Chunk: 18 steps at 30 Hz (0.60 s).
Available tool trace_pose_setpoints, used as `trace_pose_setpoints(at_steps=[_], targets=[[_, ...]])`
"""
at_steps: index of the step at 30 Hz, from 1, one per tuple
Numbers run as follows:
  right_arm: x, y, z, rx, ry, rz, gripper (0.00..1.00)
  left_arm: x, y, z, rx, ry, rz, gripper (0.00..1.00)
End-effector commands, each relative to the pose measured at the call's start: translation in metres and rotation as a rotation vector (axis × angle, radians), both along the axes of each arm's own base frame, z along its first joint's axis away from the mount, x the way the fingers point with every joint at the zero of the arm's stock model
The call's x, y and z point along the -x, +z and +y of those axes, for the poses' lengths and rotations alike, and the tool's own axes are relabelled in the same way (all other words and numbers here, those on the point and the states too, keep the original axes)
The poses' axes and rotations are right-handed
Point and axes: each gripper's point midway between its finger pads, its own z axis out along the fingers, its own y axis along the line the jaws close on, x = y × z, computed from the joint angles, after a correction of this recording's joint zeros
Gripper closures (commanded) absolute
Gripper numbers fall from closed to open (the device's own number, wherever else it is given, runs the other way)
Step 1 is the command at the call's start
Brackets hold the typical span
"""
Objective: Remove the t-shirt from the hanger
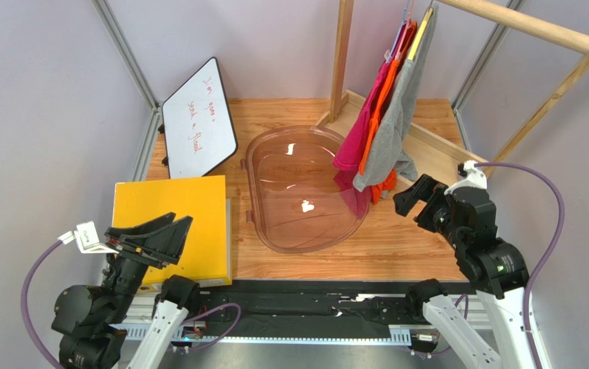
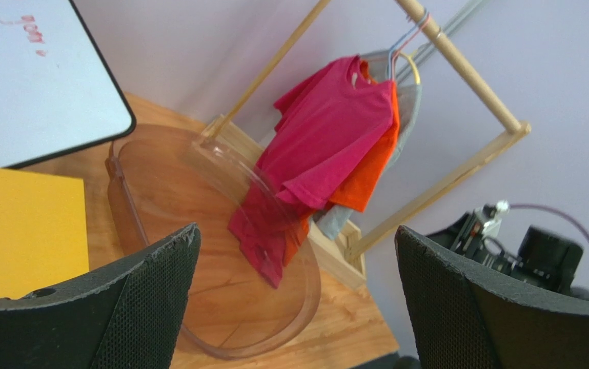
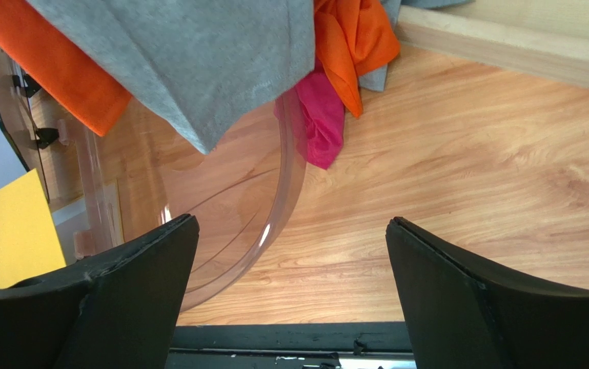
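Note:
Three t-shirts hang on hangers (image 1: 427, 17) from a wooden rack (image 1: 521, 23) at the back right: a grey one (image 1: 397, 123), an orange one (image 1: 378, 115) and a pink one (image 1: 355, 142). Their hems dangle over the bin's right rim. In the left wrist view the pink shirt (image 2: 328, 134) is in front. My right gripper (image 1: 411, 197) is open and empty, just right of the shirts' lower hems; the grey shirt (image 3: 189, 61) hangs close above it. My left gripper (image 1: 168, 231) is open and empty over the yellow block, far left of the shirts.
A clear plastic bin (image 1: 274, 196) sits mid-table. A yellow block (image 1: 170, 227) lies at the left, with a whiteboard (image 1: 197, 119) leaning behind it. The rack's wooden base (image 1: 436, 142) runs along the back right. Pale lavender walls enclose the table.

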Motion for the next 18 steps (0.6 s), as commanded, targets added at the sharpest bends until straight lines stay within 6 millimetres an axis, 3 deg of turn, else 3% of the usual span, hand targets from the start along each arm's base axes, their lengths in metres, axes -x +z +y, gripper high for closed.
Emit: trace_pose_setpoints(at_steps=[1,2,5,10,11,12,13,14,16,18], targets=[[-0.015,0.046,-0.002,0.088,0.044,-0.093,0.0,0.004,-0.033,-0.018,-0.088,-0.106,0.068,0.01],[-0.017,0.064,-0.001,0.092,0.054,-0.127,0.0,0.007,-0.037,-0.022,-0.095,-0.132,0.079,0.0],[-0.029,0.087,0.001,0.133,0.076,-0.161,0.0,0.006,-0.05,-0.031,-0.131,-0.183,0.145,0.01],[-0.057,0.153,-0.013,0.206,-0.009,-0.229,0.0,-0.004,-0.069,-0.044,-0.19,-0.244,0.288,0.01],[-0.063,0.158,-0.018,0.232,-0.04,-0.213,0.0,-0.004,-0.072,-0.05,-0.2,-0.281,0.31,0.01],[-0.064,0.187,-0.021,0.231,-0.056,-0.272,0.0,-0.004,-0.073,-0.054,-0.203,-0.305,0.32,0.01],[-0.082,0.185,-0.019,0.253,-0.061,-0.236,0.0,-0.004,-0.076,-0.057,-0.206,-0.327,0.33,0.01],[-0.086,0.19,-0.02,0.259,-0.067,-0.229,0.0,-0.002,-0.077,-0.062,-0.207,-0.361,0.339,0.01],[-0.104,0.216,-0.023,0.246,-0.099,-0.267,0.02,0.0,-0.079,-0.065,-0.207,-0.385,0.347,0.02],[-0.117,0.228,-0.029,0.224,-0.125,-0.283,0.04,0.004,-0.078,-0.068,-0.21,-0.414,0.34,0.02]])
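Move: Ahead of the open right hand hangs the grey t-shirt, its middle some 18 cm farther out, 4 cm to the left and about 12 cm higher. Its yellow hanger is about 24 cm ahead, 2 cm left and 28 cm up. The orange t-shirt hangs some 5 cm to the left of the grey one, the pink one about 10 cm left, both about as far out. From the left hand the grey t-shirt lies roughly 27 cm ahead and 44 cm right, near level. Rising fast by about 21 cm and reaching some 10 cm forward, the empty right hand climbs alongside the grey t-shirt towards its hanger end, fingers wide open and tipping up from their downward slant by about 15 degrees. The open left hand sinks about 8 cm and goes 5 or 6 cm right, its fingers tipping down and swinging clockwise, each by some 20 degrees. ##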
